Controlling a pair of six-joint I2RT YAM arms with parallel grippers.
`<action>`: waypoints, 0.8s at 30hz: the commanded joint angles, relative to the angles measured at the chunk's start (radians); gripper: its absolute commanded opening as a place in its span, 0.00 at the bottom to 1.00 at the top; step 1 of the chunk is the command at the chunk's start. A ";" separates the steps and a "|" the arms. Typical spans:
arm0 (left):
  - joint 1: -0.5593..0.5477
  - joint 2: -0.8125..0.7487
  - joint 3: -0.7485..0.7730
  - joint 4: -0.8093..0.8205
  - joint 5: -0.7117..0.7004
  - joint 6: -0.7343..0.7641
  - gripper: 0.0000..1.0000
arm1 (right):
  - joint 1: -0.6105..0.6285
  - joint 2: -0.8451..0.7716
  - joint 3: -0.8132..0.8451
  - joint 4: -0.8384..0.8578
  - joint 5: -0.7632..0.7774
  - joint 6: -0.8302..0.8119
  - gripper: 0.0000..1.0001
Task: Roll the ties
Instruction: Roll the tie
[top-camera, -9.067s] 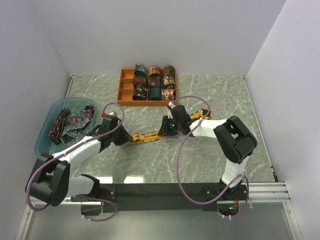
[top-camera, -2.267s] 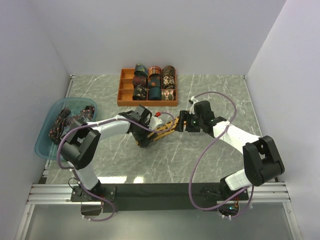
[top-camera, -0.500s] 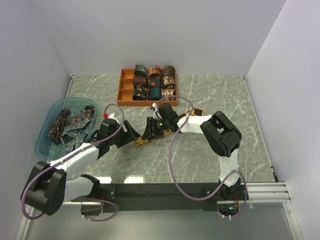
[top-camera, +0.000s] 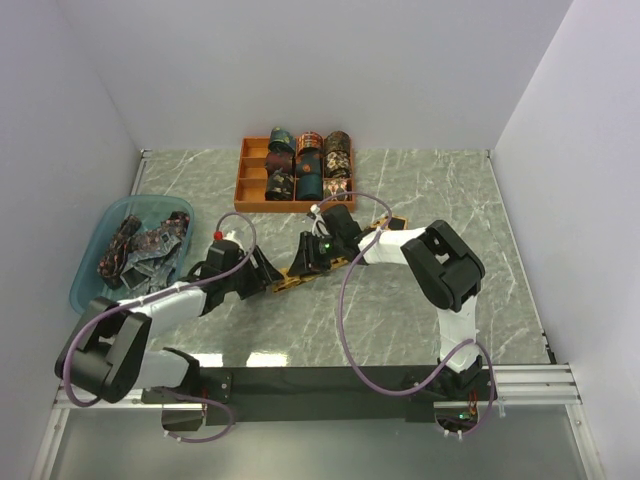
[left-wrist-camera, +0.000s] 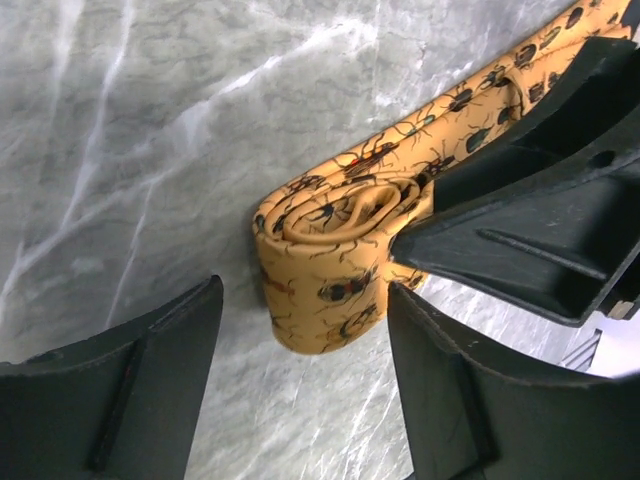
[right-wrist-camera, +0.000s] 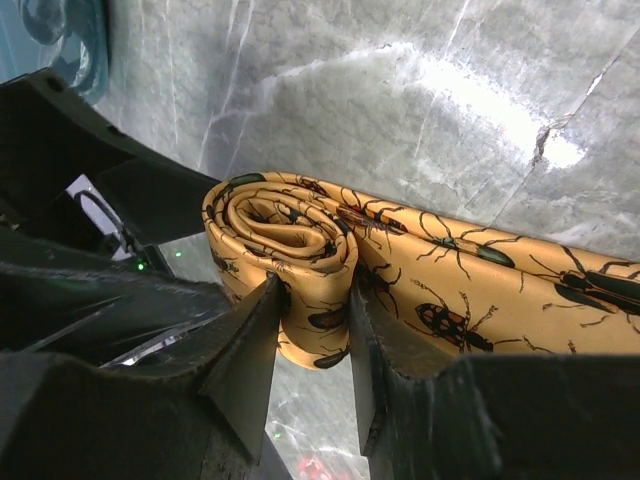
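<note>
A mustard-gold tie (top-camera: 284, 283) with beetle motifs lies on the marble table, its near end wound into a small roll (left-wrist-camera: 330, 250). My right gripper (right-wrist-camera: 312, 290) is shut on that roll (right-wrist-camera: 285, 235), one finger pressed to each side. The unrolled length (right-wrist-camera: 500, 280) runs away to the right. My left gripper (left-wrist-camera: 305, 300) stands open, its fingers either side of the roll's lower end, with a gap on the left side. From above, the left gripper (top-camera: 265, 270) and the right gripper (top-camera: 300, 265) meet at the tie's left end.
An orange compartment tray (top-camera: 240, 190) with several rolled ties stands at the back centre. A translucent blue basin (top-camera: 150, 199) holding loose dark ties sits at the left. The right gripper's black fingers (left-wrist-camera: 540, 220) fill the upper right of the left wrist view.
The left gripper has moved in closer to the roll and opened much wider. The right gripper's fingers have closed onto the roll.
</note>
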 joint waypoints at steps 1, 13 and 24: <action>0.002 0.029 0.009 0.097 0.034 0.019 0.72 | -0.007 0.021 0.035 -0.016 -0.020 -0.024 0.40; -0.001 0.133 0.009 0.161 0.043 -0.004 0.57 | -0.007 0.042 0.058 -0.042 -0.038 -0.047 0.40; -0.013 0.153 0.013 0.144 0.026 0.004 0.22 | -0.005 -0.050 0.073 -0.110 0.055 -0.119 0.42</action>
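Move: The half-made roll of the tie stands on the table just past my left fingertips, roughly 1 cm ahead, 2 cm to the right and 2 cm below. From my right hand, which already holds its right side, its middle lies about 2 cm left, level ahead and about 1 cm down. From my left hand, the tie's labelled end is some 15 cm ahead and 30 cm right; the wooden tray is about 28 cm ahead and 6 cm right. I ease my left hand forward, right and down, about 2 cm in all, so its open fingers straddle the roll, then close them until both pads pinch its left part from either side. My right hand stays almost in place, still gripping the roll's right side where the strip leaves it, and sinks only about half a centimetre. ##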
